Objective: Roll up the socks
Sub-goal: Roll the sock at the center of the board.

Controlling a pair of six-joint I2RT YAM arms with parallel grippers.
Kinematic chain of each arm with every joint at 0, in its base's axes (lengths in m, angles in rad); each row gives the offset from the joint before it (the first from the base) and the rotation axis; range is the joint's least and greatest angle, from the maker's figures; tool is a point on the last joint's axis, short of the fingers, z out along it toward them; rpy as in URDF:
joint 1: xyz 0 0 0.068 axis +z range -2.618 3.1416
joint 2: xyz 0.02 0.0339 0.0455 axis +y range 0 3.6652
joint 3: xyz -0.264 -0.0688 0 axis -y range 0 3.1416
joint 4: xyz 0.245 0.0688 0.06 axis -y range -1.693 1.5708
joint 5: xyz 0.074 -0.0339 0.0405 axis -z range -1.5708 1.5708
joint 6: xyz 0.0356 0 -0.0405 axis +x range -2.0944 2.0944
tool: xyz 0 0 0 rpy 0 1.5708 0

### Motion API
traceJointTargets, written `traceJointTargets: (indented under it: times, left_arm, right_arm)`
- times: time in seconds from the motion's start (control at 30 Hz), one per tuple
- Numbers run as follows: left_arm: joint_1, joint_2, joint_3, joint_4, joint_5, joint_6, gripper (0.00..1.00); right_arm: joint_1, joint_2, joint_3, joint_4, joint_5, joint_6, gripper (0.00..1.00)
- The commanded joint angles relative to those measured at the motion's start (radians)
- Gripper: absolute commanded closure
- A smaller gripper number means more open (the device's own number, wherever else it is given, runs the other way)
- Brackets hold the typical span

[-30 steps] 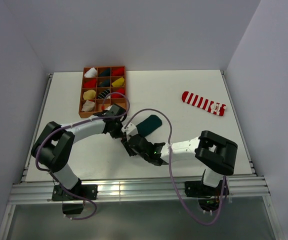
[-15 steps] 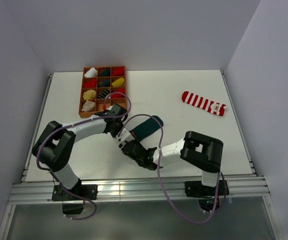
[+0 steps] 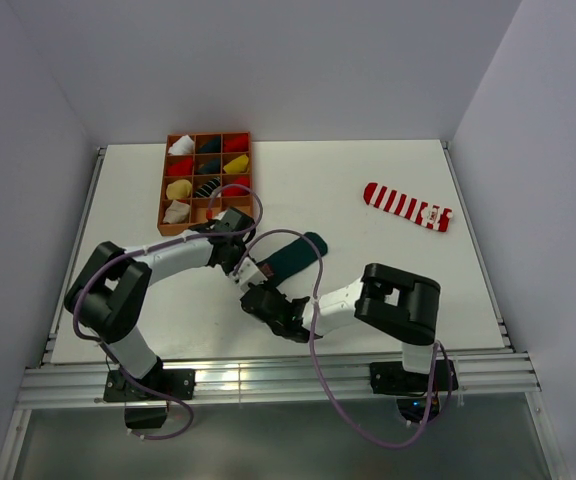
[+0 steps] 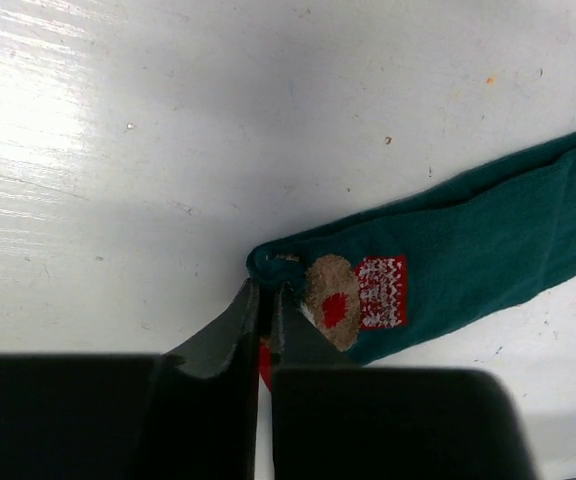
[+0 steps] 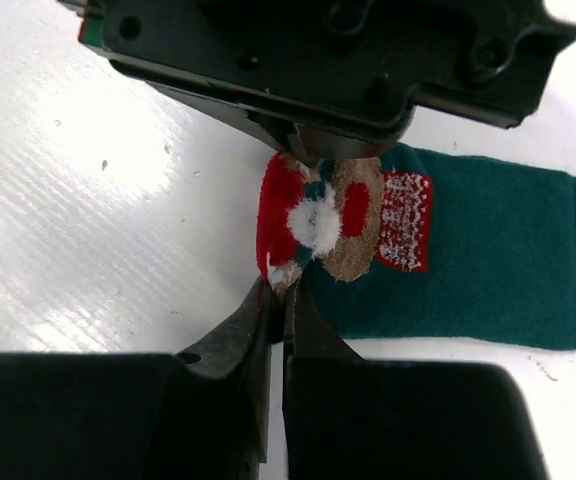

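A dark green sock (image 3: 293, 253) with a red, white and brown figure at its near end lies flat mid-table. In the left wrist view my left gripper (image 4: 265, 292) is shut on the folded edge of the green sock (image 4: 468, 250) beside the figure. From the opposite side my right gripper (image 5: 284, 288) is shut on the red corner of the same end of the green sock (image 5: 488, 270). In the top view the left gripper (image 3: 244, 264) and right gripper (image 3: 255, 290) meet at that end. A red-and-white striped sock (image 3: 406, 206) lies flat at the far right.
A brown compartment tray (image 3: 163, 185) with rolled red, yellow, white and dark bundles stands at the back left, just behind the left arm. In the right wrist view the left gripper's black body (image 5: 318, 60) sits close above the sock's end.
My right arm has come down a little at the sock's figure end, and its gripper has gone from open to shut on the red corner. The left gripper has stayed on the sock.
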Motion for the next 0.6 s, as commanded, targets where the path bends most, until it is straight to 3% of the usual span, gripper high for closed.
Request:
traceJointTargets:
  times: [0.0, 0.03, 0.07, 0.2, 0.57]
  left_arm:
    - [-0.01, -0.046, -0.023, -0.009, -0.014, -0.02, 0.89]
    - [-0.008, -0.058, -0.031, 0.003, -0.022, -0.034, 0.81]
    - [-0.007, -0.071, -0.037, 0.009, -0.028, -0.042, 0.81]
    - [0.0, -0.12, -0.066, 0.044, -0.039, -0.084, 0.64]
    - [0.027, -0.327, -0.261, 0.248, -0.033, -0.229, 0.5]
  right_arm:
    - [-0.016, -0.05, -0.007, -0.023, -0.056, 0.086, 1.0]
    - [-0.039, -0.076, -0.023, -0.03, -0.123, 0.119, 1.0]
    - [-0.054, -0.088, -0.031, -0.038, -0.155, 0.138, 1.0]
    - [-0.16, -0.13, -0.069, -0.048, -0.382, 0.219, 1.0]
    - [-0.464, -0.091, -0.197, 0.146, -0.928, 0.441, 1.0]
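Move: Both grippers pinch the folded reindeer end of the green sock. From the right gripper, the middle of the sock lies about 6 cm ahead and 8 cm right, its plain free end some 10 cm ahead and 14 cm right, both a centimetre lower. From the left gripper, that sock's middle is 2 cm ahead, 10 cm right and a centimetre lower; the compartment box is centred roughly 21 cm ahead, 9 cm left, about level. Keep the right fingers shut on the folded end and roll them clockwise, looking along the fingers, some 35 degrees, while carrying the end about 4 cm right and forward along the sock towards its free end, staying low. Meanwhile open the left gripper to about half, let go of the fold, and bring it up, then also left, clear of the sock. ##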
